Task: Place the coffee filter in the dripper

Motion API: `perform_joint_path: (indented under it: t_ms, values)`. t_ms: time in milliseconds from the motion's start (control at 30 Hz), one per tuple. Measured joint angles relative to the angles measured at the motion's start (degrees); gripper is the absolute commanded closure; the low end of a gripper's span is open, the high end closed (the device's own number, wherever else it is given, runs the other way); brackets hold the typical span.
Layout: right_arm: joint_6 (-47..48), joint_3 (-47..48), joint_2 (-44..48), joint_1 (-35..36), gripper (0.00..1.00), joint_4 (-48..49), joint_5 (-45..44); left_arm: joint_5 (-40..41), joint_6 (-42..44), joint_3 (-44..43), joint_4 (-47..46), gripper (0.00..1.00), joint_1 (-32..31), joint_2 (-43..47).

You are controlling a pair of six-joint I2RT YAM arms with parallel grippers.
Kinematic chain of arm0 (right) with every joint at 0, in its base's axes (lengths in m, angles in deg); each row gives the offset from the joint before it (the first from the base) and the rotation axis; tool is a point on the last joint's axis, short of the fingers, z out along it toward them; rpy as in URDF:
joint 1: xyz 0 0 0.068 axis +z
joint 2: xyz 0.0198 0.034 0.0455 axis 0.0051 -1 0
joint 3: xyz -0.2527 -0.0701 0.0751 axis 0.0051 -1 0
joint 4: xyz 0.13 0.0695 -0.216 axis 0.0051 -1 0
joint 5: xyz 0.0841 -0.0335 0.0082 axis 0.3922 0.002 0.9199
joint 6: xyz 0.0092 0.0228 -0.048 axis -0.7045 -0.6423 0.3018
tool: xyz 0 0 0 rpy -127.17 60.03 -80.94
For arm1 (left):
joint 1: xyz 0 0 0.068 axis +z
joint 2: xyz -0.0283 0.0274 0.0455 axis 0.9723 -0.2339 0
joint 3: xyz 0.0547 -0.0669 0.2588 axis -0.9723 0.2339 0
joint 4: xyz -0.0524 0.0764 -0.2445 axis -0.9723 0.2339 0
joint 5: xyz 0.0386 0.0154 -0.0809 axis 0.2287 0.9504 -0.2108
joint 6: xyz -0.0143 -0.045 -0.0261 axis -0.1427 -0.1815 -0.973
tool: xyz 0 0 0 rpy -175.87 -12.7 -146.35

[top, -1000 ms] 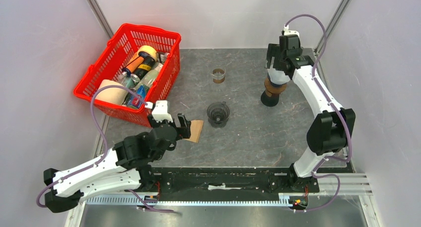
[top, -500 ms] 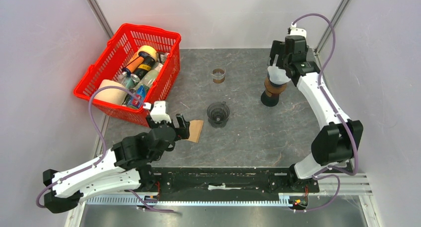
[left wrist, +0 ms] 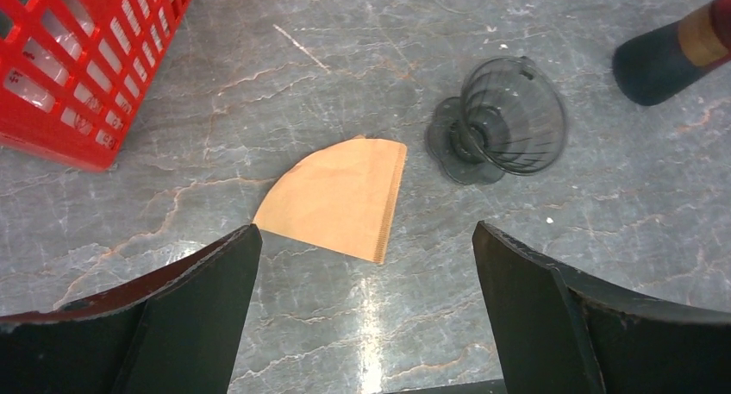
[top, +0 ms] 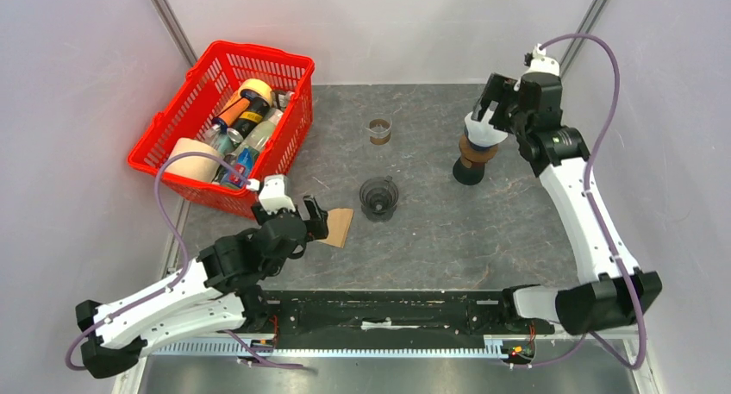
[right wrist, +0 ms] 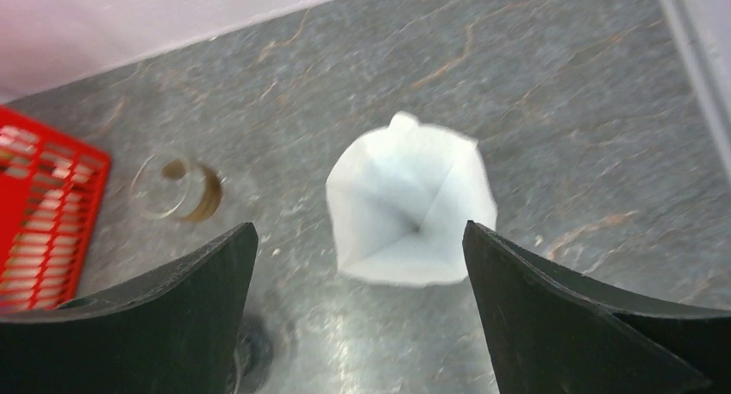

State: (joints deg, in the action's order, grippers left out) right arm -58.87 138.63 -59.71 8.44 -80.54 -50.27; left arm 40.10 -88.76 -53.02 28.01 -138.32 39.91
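Note:
A brown paper coffee filter (top: pixel 341 228) lies flat on the grey table, just left of the dark see-through dripper (top: pixel 378 197). In the left wrist view the filter (left wrist: pixel 336 200) lies just ahead of my open left gripper (left wrist: pixel 366 239), with the dripper (left wrist: pixel 504 118) beyond it to the right. The left gripper (top: pixel 312 222) holds nothing. My right gripper (top: pixel 497 103) stands open at the back right. It hovers above a white paper cone (right wrist: pixel 409 204) and touches nothing.
The white cone sits on a brown and black stand (top: pixel 471 157). A red basket (top: pixel 291 131) with bottles and rolls stands at the back left. A small glass (top: pixel 379 131) with a brown band stands behind the dripper.
The right arm has swung outward to the right and its gripper has drawn back from the stand. The left gripper has barely moved and spread slightly wider.

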Motion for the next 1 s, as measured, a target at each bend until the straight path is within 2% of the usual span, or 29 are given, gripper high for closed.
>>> perform_joint_path:
  t_ms: [167, 367, 567, 900, 1000]
  values:
    - [-3.7, -7.4, 8.1, 0.0, 0.03, -1.2, 6.2, -6.1, -0.3, 1.3, -0.6, 0.00, 7.2, -2.7]
    - [-6.2, -15.8, 17.3, 0.0, 0.03, -3.0, 9.2, -15.1, -0.4, 3.3, -2.6, 0.00, 15.6, -7.9]
    - [-6.8, -22.2, 24.7, 0.0, 0.03, -4.6, 14.0, -19.2, -0.4, 3.9, -5.3, 0.00, 16.4, -11.5]
    - [-6.8, -29.8, 28.5, 0.0, 0.03, -8.1, 18.9, -23.5, -0.4, 2.4, -12.2, 0.00, 16.4, -21.2]
    - [-7.0, -31.8, 31.0, 0.0, 0.03, -8.5, 18.8, -24.2, -0.4, -0.5, -14.3, 0.05, 16.5, -26.0]
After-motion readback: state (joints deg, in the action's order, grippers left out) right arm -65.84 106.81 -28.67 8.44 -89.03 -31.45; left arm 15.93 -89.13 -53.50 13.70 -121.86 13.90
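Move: From the open left hand, the ribbed glass stands about 8 cm ahead and 10 cm to the right, its middle some 15 cm below; the brown filters lie nearly beneath that hand, about 4 cm ahead and 1 cm right, 20 cm down. The open right hand hovers over the white coffee filter, which sits some 10 cm below, 2 cm ahead and 3 cm right; the small glass cup stands about 8 cm ahead and 19 cm left of this hand, 28 cm down. The empty right hand, already clear of the white filter, draws away from it and the dripper, back about 15 cm and, mostly later, down some 10 cm with a slight drift left, its left side rolling up as it turns a little counter-clockwise and tips down, fingers staying wide open. Meanwhile the open left hand sinks about 9 cm past the brown filters while its fingers tip down some 20 degrees, then bears right and forward at growing speed towards the ribbed glass, still short of touching it. ##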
